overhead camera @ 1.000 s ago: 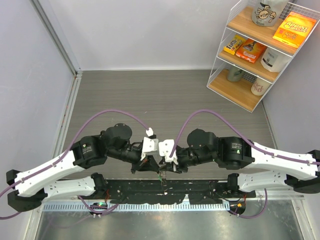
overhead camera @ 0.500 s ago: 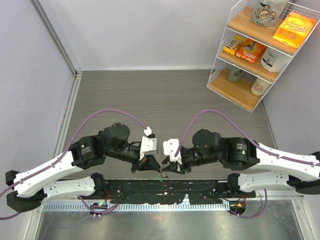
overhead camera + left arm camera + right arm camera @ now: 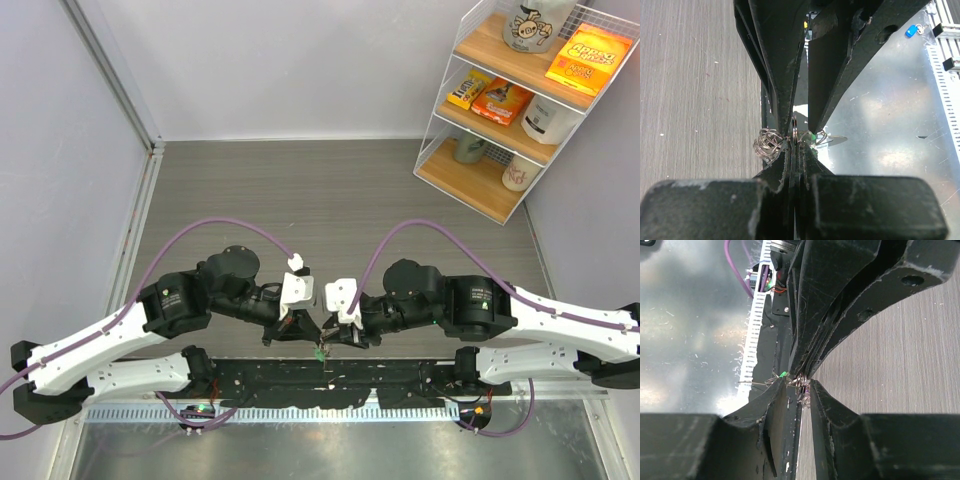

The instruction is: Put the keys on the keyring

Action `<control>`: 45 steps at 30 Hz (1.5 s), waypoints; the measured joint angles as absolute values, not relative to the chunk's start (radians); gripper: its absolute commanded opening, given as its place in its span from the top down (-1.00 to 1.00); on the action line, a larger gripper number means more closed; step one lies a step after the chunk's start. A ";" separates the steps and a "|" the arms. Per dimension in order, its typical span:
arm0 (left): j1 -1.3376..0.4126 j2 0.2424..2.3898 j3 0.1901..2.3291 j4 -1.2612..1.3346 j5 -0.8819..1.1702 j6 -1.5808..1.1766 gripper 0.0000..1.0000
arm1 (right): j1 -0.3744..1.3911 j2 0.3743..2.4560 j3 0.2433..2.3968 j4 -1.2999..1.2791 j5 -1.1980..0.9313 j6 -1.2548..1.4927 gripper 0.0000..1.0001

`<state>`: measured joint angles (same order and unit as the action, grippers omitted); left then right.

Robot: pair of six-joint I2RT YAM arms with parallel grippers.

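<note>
Both grippers meet tip to tip over the table's near edge. My left gripper [image 3: 311,337] [image 3: 795,142] is shut on the keyring [image 3: 795,131], a thin metal loop standing edge-on between its pads. The bright green piece [image 3: 811,136] [image 3: 783,374] [image 3: 318,352] hangs just beside it. My right gripper [image 3: 328,338] [image 3: 801,386] comes in from the opposite side, jaws a narrow gap apart, with a bunch of small wire rings [image 3: 803,385] [image 3: 767,142] in that gap. A flat silver blade that looks like one of the keys [image 3: 836,140] pokes out sideways. Dark key heads are hidden.
A wire shelf [image 3: 520,100] with boxes and mugs stands at the back right. Below the grippers run a black rail [image 3: 330,385] and a shiny metal plate [image 3: 890,140]. A small blue tag [image 3: 910,31] lies on that plate. Grey walls close in the left and back.
The right arm has shifted slightly to the right and its jaws have parted a little. The left arm has stayed put, still clamped on the keyring.
</note>
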<state>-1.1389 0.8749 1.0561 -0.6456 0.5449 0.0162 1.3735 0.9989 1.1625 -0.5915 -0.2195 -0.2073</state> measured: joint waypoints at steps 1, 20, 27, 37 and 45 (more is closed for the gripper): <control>-1.139 0.875 1.056 -0.646 0.545 0.016 1.00 | 1.374 0.999 1.162 -0.590 -0.219 -0.207 0.36; -1.139 0.875 1.056 -0.644 0.547 0.016 1.00 | 1.374 0.999 1.162 -0.556 -0.219 -0.207 0.55; -1.139 0.875 1.056 -0.648 0.551 0.016 1.00 | 1.373 1.004 1.161 -0.546 -0.215 -0.207 0.89; -1.139 0.839 1.008 -0.628 0.539 0.012 0.52 | 1.374 0.971 1.074 -0.456 -0.215 -0.198 0.89; -1.140 0.673 0.928 -0.443 0.503 0.007 0.21 | 1.375 0.876 0.967 -0.418 -0.189 -0.151 0.90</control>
<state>-1.1397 0.6735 0.9279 -0.4435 0.5026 0.0071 1.3754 0.8757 0.9672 -0.4175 -0.1886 -0.1513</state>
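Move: The keyring is already pinched in my closed left fingertips, about 1 cm right of my left hand point. It lies roughly 1 cm to the left of my right hand point, between that hand's parted fingertips. From my right hand, the green tag is some 2 cm back, 1 cm left and 2 cm lower; the wire coil is about 2 cm ahead, 1 cm left and 1 cm lower. I hold the keyring still with my left hand while my right eases about 1 cm left and up and closes its fingers on the ring. Then my left fingers open and let go, and that hand rises about 3 cm, drawing slightly left with its fingertips tipping up some 15 degrees. My right hand keeps its pinch, sinking about 2 cm and pulling back to the right. ##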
